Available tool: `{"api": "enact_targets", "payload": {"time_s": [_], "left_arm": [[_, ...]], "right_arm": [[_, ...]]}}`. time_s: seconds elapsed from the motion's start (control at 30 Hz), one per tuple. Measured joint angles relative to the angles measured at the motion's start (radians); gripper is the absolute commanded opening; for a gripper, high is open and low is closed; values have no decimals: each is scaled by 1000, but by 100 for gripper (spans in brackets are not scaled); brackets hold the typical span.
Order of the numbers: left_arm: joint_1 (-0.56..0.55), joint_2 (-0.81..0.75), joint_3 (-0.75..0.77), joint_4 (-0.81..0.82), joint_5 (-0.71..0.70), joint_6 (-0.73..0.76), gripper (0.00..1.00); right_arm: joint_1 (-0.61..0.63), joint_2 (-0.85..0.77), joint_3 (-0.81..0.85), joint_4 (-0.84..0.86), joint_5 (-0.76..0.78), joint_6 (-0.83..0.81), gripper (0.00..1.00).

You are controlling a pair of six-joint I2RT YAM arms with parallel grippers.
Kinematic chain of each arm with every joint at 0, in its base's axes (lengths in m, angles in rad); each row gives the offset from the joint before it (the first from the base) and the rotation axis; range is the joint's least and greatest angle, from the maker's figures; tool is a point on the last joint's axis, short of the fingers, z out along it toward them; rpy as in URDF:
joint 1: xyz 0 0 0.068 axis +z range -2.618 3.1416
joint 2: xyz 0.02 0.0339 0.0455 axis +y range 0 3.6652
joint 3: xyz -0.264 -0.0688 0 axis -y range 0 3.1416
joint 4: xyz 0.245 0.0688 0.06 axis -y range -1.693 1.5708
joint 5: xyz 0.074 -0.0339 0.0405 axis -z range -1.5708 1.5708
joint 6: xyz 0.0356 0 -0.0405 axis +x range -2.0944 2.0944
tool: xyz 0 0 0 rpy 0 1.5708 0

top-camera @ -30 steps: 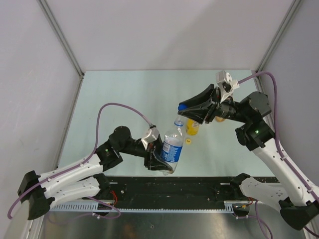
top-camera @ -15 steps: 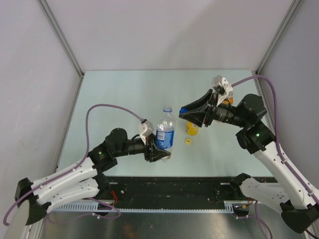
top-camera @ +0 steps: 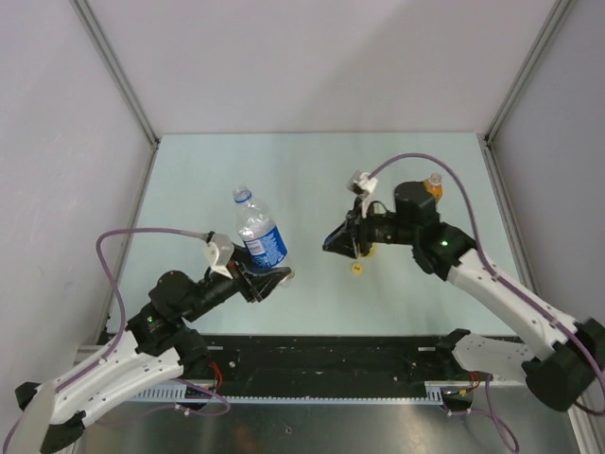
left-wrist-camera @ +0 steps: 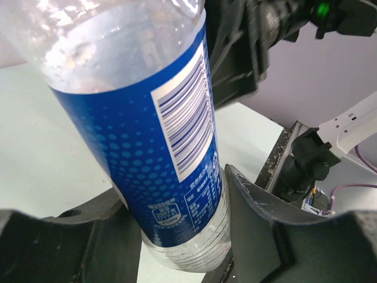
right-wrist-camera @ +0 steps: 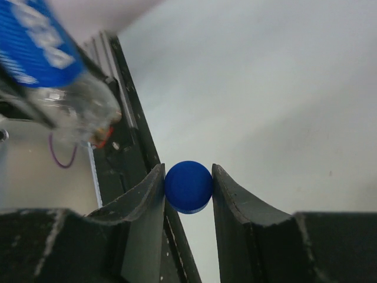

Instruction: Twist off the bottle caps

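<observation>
My left gripper (top-camera: pixel 269 281) (left-wrist-camera: pixel 182 233) is shut on the lower body of the clear bottle with the blue label (top-camera: pixel 260 241) (left-wrist-camera: pixel 147 112). It holds the bottle off the table, tilted, with its open neck (top-camera: pixel 243 195) pointing up and away. To the right, my right gripper (top-camera: pixel 331 244) (right-wrist-camera: pixel 188 180) is shut on the blue cap (right-wrist-camera: pixel 188 186), apart from the bottle (right-wrist-camera: pixel 53 59). A yellow cap (top-camera: pixel 356 268) lies on the table. The yellow bottle (top-camera: pixel 367 252) is mostly hidden behind the right gripper. The orange bottle (top-camera: pixel 433 185) stands upright at the back right, with its pale cap on.
A black rail (top-camera: pixel 331 352) runs along the table's near edge by the arm bases. Grey walls with metal posts (top-camera: pixel 118 80) close in the pale green table (top-camera: pixel 284 170) on three sides. Purple cables loop above both arms.
My left arm has pulled back to the left, carrying the clear bottle with it. My right gripper has swung left and lower with the blue cap still in it.
</observation>
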Motion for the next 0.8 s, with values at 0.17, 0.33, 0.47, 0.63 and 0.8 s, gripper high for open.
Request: {"api": "enact_targets", "payload": {"time_s": [0.17,0.33,0.47,0.63,0.8], "left_arm": [[0,14,0,-27,-19,-2,15],[0,79,0,-67,-17,-9,14],[0,118,1,-98,-17,-10,14],[0,127,1,-117,-17,-10,16],[0,120,2,-129,-18,-10,17]], "right_arm": [[64,187,-15,-47,103,-12,19],[103,373,-27,-63,204,-14,29],[112,484,-33,-62,277,-10,46],[112,520,-35,-61,329,9,67],[113,481,-35,-56,345,14,83]]}}
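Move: The right hand already pinches the blue cap; the bare table it is carried to lies about 25 cm below it, some 3 cm ahead and 7 cm to its left. From this hand the yellow cap lies 3 cm ahead, 8 cm right and 25 cm down; the yellow bottle stands 9 cm ahead, 11 cm right, its middle 16 cm below. That table spot is about 9 cm ahead of the left hand, 9 cm right and 25 cm below. Downward, fast, the right hand takes the blue cap about 20 cm to just above the table, drifting a few centimetres forward, its leftward-pointing fingers tipping some 35 degrees more steeply down. Near the bottom they open wide and let go of the cap. The left hand keeps its grip on the clear bottle, sinking about 6 cm and tilting it more upright. ##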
